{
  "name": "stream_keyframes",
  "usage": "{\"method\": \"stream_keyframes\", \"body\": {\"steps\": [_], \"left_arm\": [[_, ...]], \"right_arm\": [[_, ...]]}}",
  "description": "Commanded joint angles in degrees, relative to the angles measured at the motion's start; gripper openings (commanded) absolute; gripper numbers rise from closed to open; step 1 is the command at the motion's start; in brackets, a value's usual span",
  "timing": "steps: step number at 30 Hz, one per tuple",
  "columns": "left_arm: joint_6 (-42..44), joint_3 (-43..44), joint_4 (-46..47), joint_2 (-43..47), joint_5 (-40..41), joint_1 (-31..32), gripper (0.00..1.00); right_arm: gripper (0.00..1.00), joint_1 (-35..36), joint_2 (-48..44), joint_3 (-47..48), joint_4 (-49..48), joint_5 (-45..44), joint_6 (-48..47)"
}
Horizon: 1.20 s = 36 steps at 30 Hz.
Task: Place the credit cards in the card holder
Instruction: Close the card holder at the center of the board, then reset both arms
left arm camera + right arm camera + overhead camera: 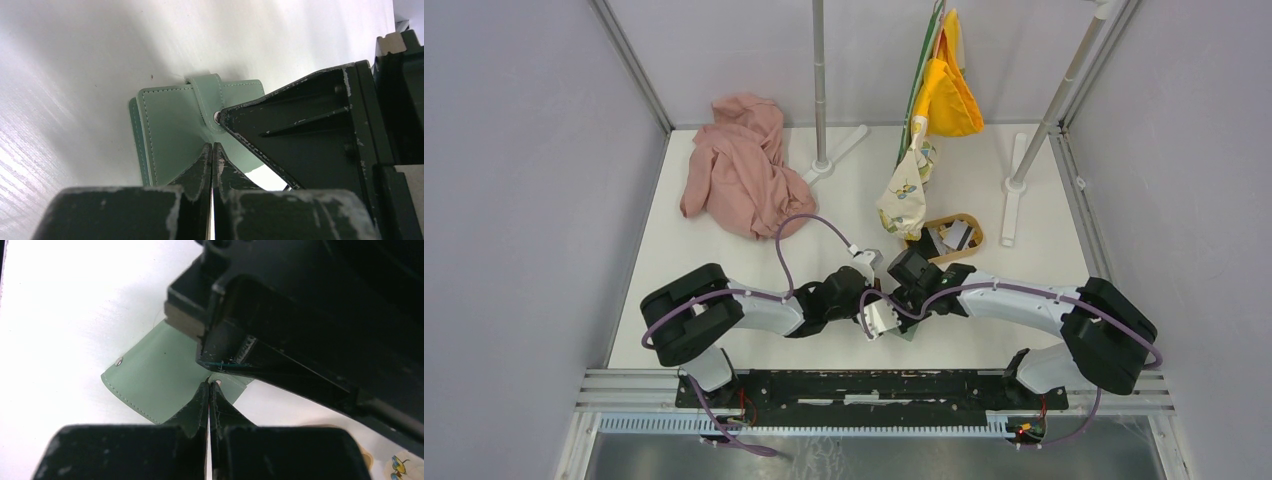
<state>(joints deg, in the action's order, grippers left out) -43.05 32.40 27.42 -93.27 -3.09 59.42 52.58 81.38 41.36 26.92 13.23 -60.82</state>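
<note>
The sage-green card holder [172, 125] lies folded on the white table, its strap [206, 95] snapped over the front. In the left wrist view my left gripper [213, 146] is shut, its tips resting on the card holder's face with nothing between them. My right gripper [209, 384] is also shut, and its tips touch the strap's snap end on the card holder [155, 380]. From above, both grippers [876, 302] [896, 298] meet at the table's middle and hide most of the card holder. Pale credit cards [955, 236] lie in the oval wooden tray [973, 222] behind the right arm.
A pink cloth [739, 175] is heaped at the back left. Two stand poles [821, 120] [1052, 110] rise from the back of the table. Yellow fabric [946, 95] and a patterned cloth [907, 195] hang down near the tray.
</note>
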Motion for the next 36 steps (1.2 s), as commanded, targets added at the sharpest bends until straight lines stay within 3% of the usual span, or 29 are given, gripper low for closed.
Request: {"method": "stream_keyframes", "body": {"steps": [1, 18, 19, 22, 26, 32, 34, 35, 36], "left_arm": [[-0.90, -0.90, -0.83, 0.02, 0.17, -0.70, 0.02], [-1.01, -1.35, 0.39, 1.37, -0.34, -0.90, 0.02], [-1.07, -1.49, 0.80, 1.75, -0.32, -0.91, 0.02], [-0.78, -2.19, 0.92, 3.72, -0.06, -0.89, 0.03], [-0.08, -3.44, 0.69, 7.53, 1.23, -0.91, 0.11], [2.03, -3.88, -3.56, 13.55, 4.51, -0.88, 0.22], [2.97, -4.08, -5.36, 16.08, 5.75, -0.90, 0.23], [3.46, -4.22, -6.36, 17.80, 6.31, -0.89, 0.24], [4.09, -4.40, -7.09, 19.33, 6.60, -0.94, 0.24]], "right_arm": [[0.00, 2.43, 4.79, -5.35, 7.87, 4.57, -0.97], [0.00, 2.97, 3.53, -9.16, 6.56, 2.94, -2.57], [0.04, 2.97, 3.05, -9.09, 5.51, 2.50, -1.39], [0.28, 2.21, 0.96, -6.55, 2.64, 1.08, 4.60], [0.52, -4.01, -3.93, -3.06, 1.90, 3.45, 7.88], [0.73, -12.75, -13.07, -0.90, 5.16, 12.20, 5.44], [0.84, -14.94, -15.65, -0.61, 5.84, 13.27, 4.71], [0.97, -16.32, -17.11, -0.44, 6.02, 13.63, 4.66], [0.98, -17.85, -18.54, -0.17, 5.97, 13.75, 4.69]]}}
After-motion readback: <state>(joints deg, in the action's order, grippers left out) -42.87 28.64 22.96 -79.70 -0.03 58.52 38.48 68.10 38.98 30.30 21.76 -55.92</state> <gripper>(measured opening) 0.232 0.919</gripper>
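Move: The right hand's closed fingertips are already on the card holder's snap, right under them; the holder's middle is about 2 cm to this hand's left and 1 cm back. The tray stands roughly 16 cm ahead of the right hand and 8 cm to its right. From the left hand, whose closed tips sit on the holder's cover, the snap is some 3 cm to the right and 1 cm ahead, the holder's middle about 2 cm to the right. Still pressing down on the snap with shut fingertips, the right hand bears in barely half a centimetre with a slight twist, while the left stays on the cover. Then both come free: the right opens wide, rising about 4.5 cm while drawing off right and somewhat forward, its wrist turning some 15 degrees clockwise; the left lifts about as far, easing left, its fingers parting a little. ##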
